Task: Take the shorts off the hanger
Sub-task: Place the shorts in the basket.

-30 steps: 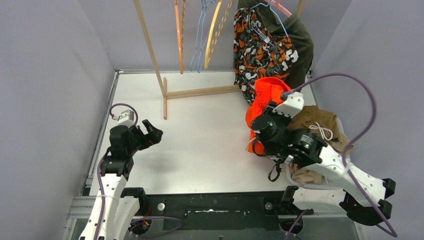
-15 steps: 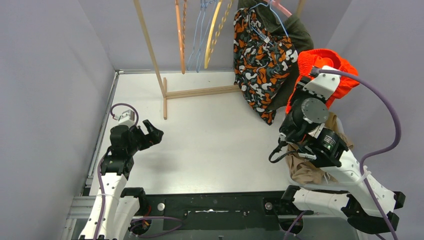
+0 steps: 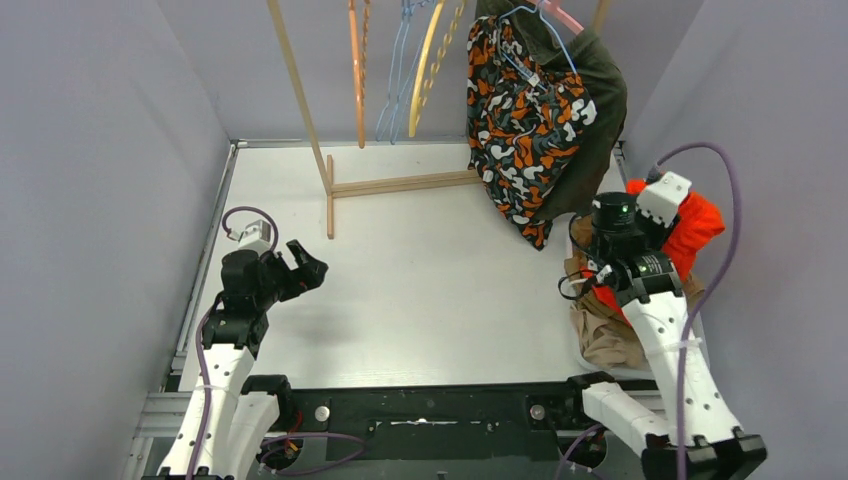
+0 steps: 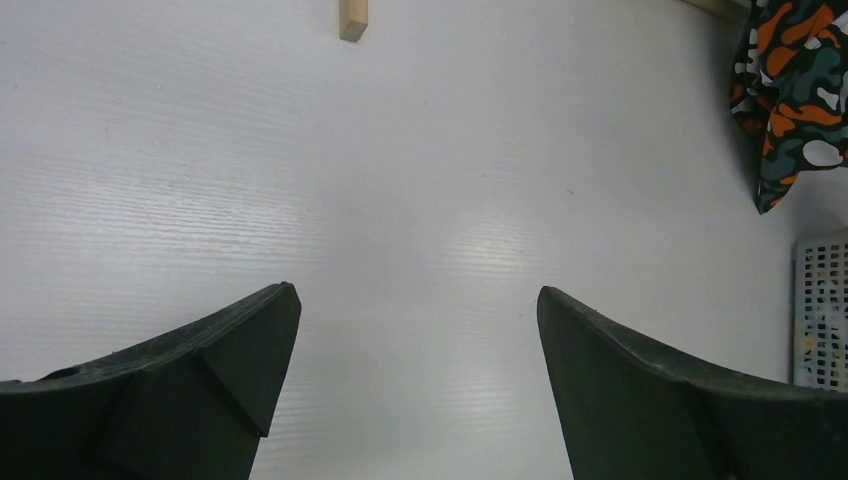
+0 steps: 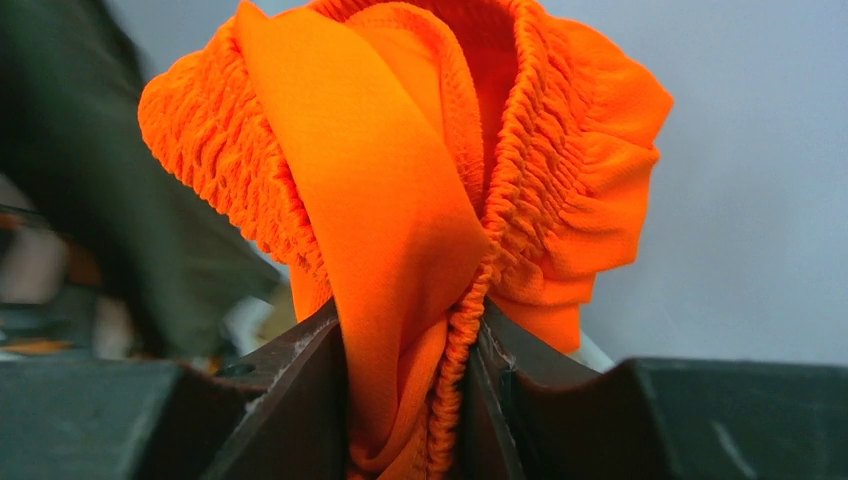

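Observation:
My right gripper (image 5: 410, 345) is shut on the gathered waistband of the bright orange-red shorts (image 5: 420, 170). In the top view it holds those orange-red shorts (image 3: 697, 225) at the right wall, above a pile of brown shorts (image 3: 605, 335). The orange-black-white camouflage shorts (image 3: 525, 110) hang on a blue hanger (image 3: 535, 22) at the back, and their lower corner also appears as camouflage cloth (image 4: 795, 90). Dark green shorts (image 3: 602, 85) hang just behind them. My left gripper (image 4: 415, 310) is open over bare table, seen from above as the left gripper (image 3: 300, 266) at the near left.
A wooden rack post (image 3: 300, 95) and its base bar (image 3: 400, 185) stand at the back. Orange (image 3: 357, 70), blue (image 3: 395, 85) and yellow (image 3: 428, 70) bare hangers hang there. A white basket (image 4: 820, 310) sits at the right under the pile.
The right arm carried the orange-red shorts from beside the rack over to the right wall above the pile. The left arm stayed still.

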You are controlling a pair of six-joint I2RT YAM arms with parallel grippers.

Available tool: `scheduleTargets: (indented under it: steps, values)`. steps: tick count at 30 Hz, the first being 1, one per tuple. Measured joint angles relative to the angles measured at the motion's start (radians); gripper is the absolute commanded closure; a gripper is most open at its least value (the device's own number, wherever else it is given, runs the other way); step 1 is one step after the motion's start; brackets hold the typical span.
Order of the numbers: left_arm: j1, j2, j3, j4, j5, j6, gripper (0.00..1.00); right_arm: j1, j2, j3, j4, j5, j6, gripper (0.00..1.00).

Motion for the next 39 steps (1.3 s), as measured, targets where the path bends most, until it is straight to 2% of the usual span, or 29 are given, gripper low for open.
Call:
scheduleTargets:
  steps: [2, 5, 8, 11, 17, 20, 24, 30, 34, 37, 39]
  values:
    - [0.000, 0.001, 0.000, 0.000, 0.000, 0.000, 0.10, -0.185, 0.005, -0.147, -0.003, -0.178, 0.040, 0.97]
    - [0.000, 0.001, -0.001, 0.000, 0.000, 0.000, 0.10, -0.409, 0.002, -0.311, -0.012, -0.396, 0.091, 0.88]
    - [0.000, 0.004, -0.001, 0.000, 0.002, 0.000, 0.10, -0.508, -0.042, -0.399, -0.001, -0.514, 0.137, 0.82]
    - [0.000, 0.011, -0.001, 0.000, 0.002, 0.000, 0.10, -0.550, -0.089, -0.408, 0.023, -0.562, 0.171, 0.71]
    - [0.000, 0.016, -0.001, 0.000, 0.002, 0.000, 0.10, -0.609, -0.105, -0.425, 0.031, -0.599, 0.219, 0.64]
    - [0.000, 0.015, -0.001, 0.000, 0.002, 0.000, 0.10, -0.612, -0.139, -0.410, 0.003, -0.607, 0.227, 0.49]
    - [0.000, 0.014, -0.001, 0.000, 0.002, 0.000, 0.10, -0.612, -0.224, -0.339, -0.058, -0.587, 0.227, 0.45]
    - [0.000, 0.014, -0.001, 0.000, 0.002, 0.000, 0.10, -0.612, -0.292, -0.252, -0.143, -0.488, 0.269, 0.34]
    - [0.000, 0.013, -0.001, 0.004, 0.007, -0.001, 0.10, -0.612, -0.305, -0.209, -0.186, -0.474, 0.264, 0.31]
    - [0.000, 0.013, -0.002, 0.007, 0.011, -0.001, 0.10, -0.612, -0.314, -0.160, -0.179, -0.550, 0.217, 0.16]
    - [0.000, 0.013, -0.003, 0.007, 0.011, -0.001, 0.10, -0.612, -0.323, -0.144, -0.142, -0.650, 0.174, 0.13]
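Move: The right gripper already holds the bunched orange shorts by the waistband. The middle of the basket they are meant for is about 4 cm back, 5 cm to its right and some 27 cm below. The camouflage shorts hang roughly 15 cm ahead and 25 cm to its left, with the green shorts some 18 cm ahead and 15 cm left, both near its height. From the idle left gripper, the basket is about 64 cm right, 4 cm back and 9 cm lower. Swing the right gripper quickly down about 17 cm into the basket area, drifting slightly back and right, keeping hold of the orange shorts while the wrist rolls its left side up some 25 degrees. Pause low, open the fingers wide to let go of the shorts, then lift clear about 13 cm, first drawing back, finally easing forward and left. ##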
